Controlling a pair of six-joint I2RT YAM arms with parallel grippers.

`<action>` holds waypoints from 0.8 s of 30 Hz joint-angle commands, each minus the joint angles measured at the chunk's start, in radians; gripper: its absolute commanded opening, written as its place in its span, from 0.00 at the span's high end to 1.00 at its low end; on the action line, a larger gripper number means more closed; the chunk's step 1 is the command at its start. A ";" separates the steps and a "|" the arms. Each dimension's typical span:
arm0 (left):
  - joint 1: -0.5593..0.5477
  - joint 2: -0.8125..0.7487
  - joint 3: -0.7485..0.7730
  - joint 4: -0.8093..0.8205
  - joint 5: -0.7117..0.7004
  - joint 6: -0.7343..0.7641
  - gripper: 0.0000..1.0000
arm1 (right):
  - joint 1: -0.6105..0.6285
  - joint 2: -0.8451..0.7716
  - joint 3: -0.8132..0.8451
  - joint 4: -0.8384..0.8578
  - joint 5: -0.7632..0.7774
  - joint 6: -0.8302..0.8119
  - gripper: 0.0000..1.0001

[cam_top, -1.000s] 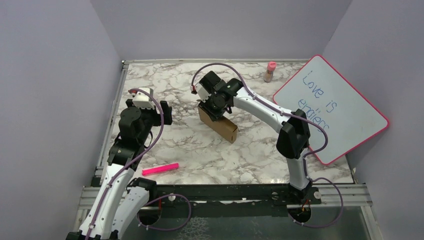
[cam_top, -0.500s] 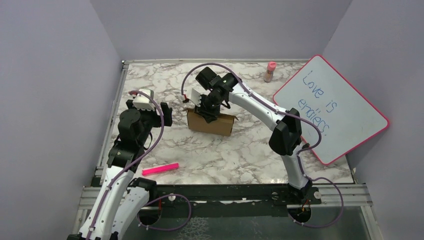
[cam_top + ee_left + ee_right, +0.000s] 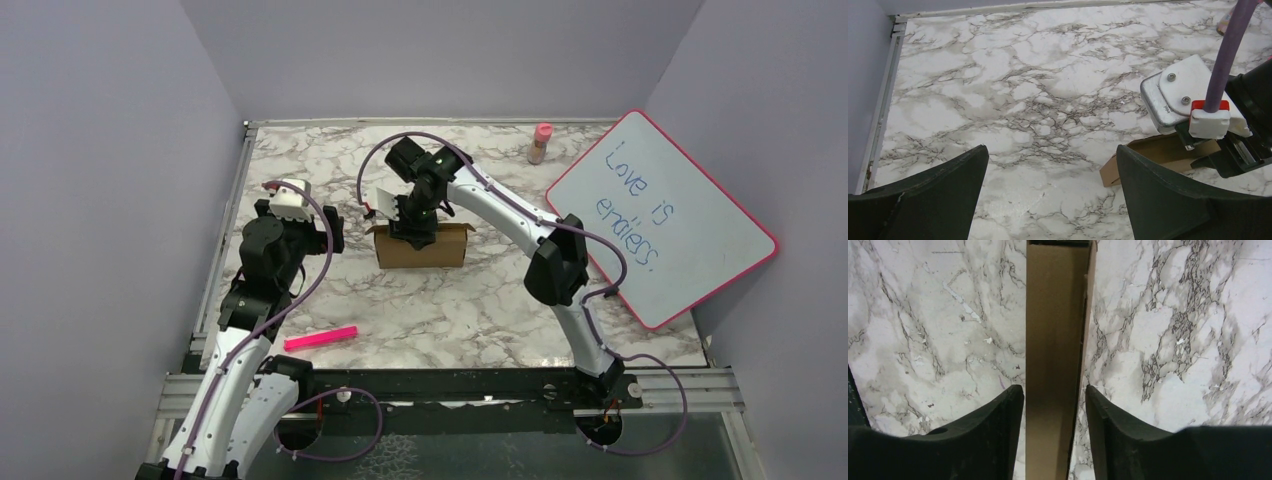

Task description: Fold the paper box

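Observation:
The paper box [image 3: 425,250], plain brown cardboard, stands on its long edge in the middle of the marble table, parallel to the near edge. My right gripper [image 3: 412,232] points down at a slant over its left half. In the right wrist view the box's narrow top edge [image 3: 1055,315] runs between the two fingers of the right gripper [image 3: 1054,387], with a thin gap on each side, so the jaws stand open around it. My left gripper [image 3: 335,228] hovers left of the box, wide open and holding nothing [image 3: 1052,147]. The box's left end [image 3: 1148,155] shows past its right finger.
A pink marker [image 3: 320,338] lies near the front left. A pink-framed whiteboard [image 3: 660,215] leans at the right edge. A small pink-capped bottle [image 3: 541,143] stands at the back right. Lilac walls close in the left, back and right sides.
The right arm has swung the box from a diagonal to parallel with the near edge and shifted it slightly left. Its jaws have eased apart a little. The left arm has stayed put.

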 commanded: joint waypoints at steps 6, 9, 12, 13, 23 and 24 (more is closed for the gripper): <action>0.007 0.003 -0.012 0.041 0.079 0.031 0.02 | 0.005 -0.064 0.028 0.062 0.042 0.053 0.24; 0.007 -0.001 -0.018 0.052 0.114 0.044 0.03 | 0.005 -0.142 -0.018 0.161 0.041 0.158 0.18; 0.001 -0.004 -0.022 0.054 0.120 0.055 0.03 | 0.005 -0.247 -0.145 0.285 0.058 0.267 0.16; -0.002 -0.005 -0.023 0.053 0.120 0.055 0.03 | 0.005 -0.284 -0.200 0.334 0.072 0.310 0.16; -0.032 0.051 -0.007 0.038 0.196 0.105 0.04 | 0.003 -0.612 -0.664 0.650 0.345 0.629 0.17; -0.032 0.058 -0.003 0.031 0.197 0.112 0.04 | 0.003 -0.633 -0.695 0.661 0.379 0.647 0.17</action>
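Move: The right hand has its fingers astride the long, narrow upright box, a touch left of the middle of its length; the box's middle lies about 1 cm to the right and some 3 cm below. The pink bar lies roughly 16 cm back and 19 cm left, 6 cm lower; the pink-capped shaker about 21 cm ahead and 27 cm right, 3 cm lower. From the left hand the box is about 19 cm right, 2 cm ahead and 15 cm below. The right fingers spread from the box's two long walls to well open, then the hand draws up off the box about 10 cm, drifting some 3 cm to the right while it turns clockwise and its fingers tip further to the left. Meanwhile the empty left hand, wide open, eases about 3 cm right towards the box and sinks slightly, turning some 10 degrees clockwise. ##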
